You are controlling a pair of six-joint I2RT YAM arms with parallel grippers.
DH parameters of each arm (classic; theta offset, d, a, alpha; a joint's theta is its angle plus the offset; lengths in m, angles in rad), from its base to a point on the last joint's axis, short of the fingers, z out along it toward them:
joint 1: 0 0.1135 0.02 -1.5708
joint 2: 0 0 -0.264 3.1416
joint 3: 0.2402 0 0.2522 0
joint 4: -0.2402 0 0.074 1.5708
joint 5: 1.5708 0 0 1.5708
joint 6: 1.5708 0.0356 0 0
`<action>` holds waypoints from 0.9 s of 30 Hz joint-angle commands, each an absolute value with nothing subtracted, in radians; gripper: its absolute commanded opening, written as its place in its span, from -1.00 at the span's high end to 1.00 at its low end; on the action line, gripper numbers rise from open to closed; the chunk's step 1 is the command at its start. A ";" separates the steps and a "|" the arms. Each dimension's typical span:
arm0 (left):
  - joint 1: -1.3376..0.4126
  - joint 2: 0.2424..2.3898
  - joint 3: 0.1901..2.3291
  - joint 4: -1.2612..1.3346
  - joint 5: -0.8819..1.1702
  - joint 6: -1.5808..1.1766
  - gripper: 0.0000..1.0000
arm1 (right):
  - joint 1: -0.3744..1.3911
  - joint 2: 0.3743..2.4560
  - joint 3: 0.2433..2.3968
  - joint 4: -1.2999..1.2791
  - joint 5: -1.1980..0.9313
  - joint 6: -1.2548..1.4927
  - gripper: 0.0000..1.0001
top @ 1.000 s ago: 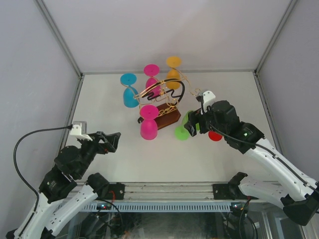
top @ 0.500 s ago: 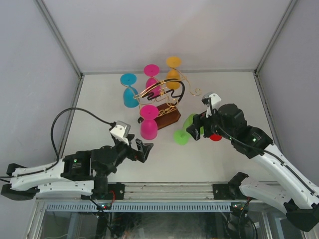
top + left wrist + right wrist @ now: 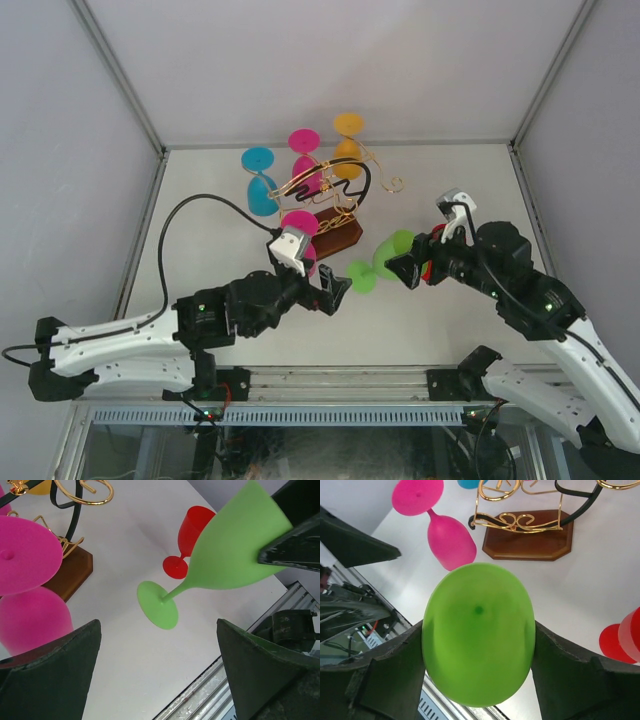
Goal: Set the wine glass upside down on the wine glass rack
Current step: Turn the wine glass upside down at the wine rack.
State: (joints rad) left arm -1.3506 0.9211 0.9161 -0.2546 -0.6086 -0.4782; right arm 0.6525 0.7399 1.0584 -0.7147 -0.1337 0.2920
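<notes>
My right gripper (image 3: 403,264) is shut on the bowl of a green wine glass (image 3: 393,250) and holds it tilted above the table, its foot (image 3: 362,277) pointing left and down. In the right wrist view the green bowl (image 3: 479,630) fills the space between my fingers (image 3: 395,665). The wine glass rack (image 3: 334,200), gold wire on a dark brown base (image 3: 338,234), stands behind and left of the glass; its base also shows in the right wrist view (image 3: 527,542). My left gripper (image 3: 335,292) is open and empty, just left of the green foot (image 3: 157,611).
A pink glass (image 3: 299,232) stands foot up against the rack's near side, partly behind my left wrist. A red glass (image 3: 192,527) stands upright on the table under my right gripper. Blue (image 3: 262,182), magenta (image 3: 305,158) and orange (image 3: 348,142) glasses are at the rack's far side.
My left arm has swung from the far left to the middle, its open gripper now by the green foot. My right gripper has moved right and raised the green glass.
</notes>
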 commanded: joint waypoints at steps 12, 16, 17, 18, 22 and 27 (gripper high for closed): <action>-1.276 0.981 0.981 -0.151 -0.458 -0.572 -0.94 | 0.644 0.581 1.123 -0.582 -0.178 0.459 -0.40; -1.266 0.983 0.980 -0.148 -0.460 -0.585 -0.86 | 0.644 0.565 1.123 -0.566 -0.189 0.470 -0.39; -1.261 0.982 0.978 -0.141 -0.454 -0.588 -0.83 | 0.644 0.563 1.123 -0.564 -0.194 0.474 -0.39; -1.258 0.983 0.977 -0.132 -0.447 -0.590 -0.78 | 0.645 0.561 1.124 -0.559 -0.199 0.477 -0.39; -1.253 0.987 0.974 -0.091 -0.415 -0.588 -0.54 | 0.644 0.553 1.123 -0.545 -0.202 0.487 -0.38; -1.253 0.994 0.976 -0.070 -0.401 -0.585 -0.14 | 0.644 0.540 1.123 -0.549 -0.195 0.487 -0.36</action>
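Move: The green glass is already pinched by its bowl in the right hand. Its foot lies about 6 cm ahead of the left hand, 6 cm to the right and 9 cm lower. From the right hand, the left gripper is some 15 cm to the left, 5 cm back and nearly level; the red glass is about 9 cm ahead, 9 cm right and 21 cm down. The near pink glass is roughly 12 cm ahead of the left hand, 8 cm left and 12 cm lower. The green glass is raised about 8 cm and drawn back nearly 4 cm by the right hand, which keeps its hold on the bowl and rolls some 20 degrees so that the foot side swings up towards the left gripper. The left hand eases about 3 cm right to meet the foot, tilting slightly, and begins to close its wide-open fingers, stopping about two-thirds open. ##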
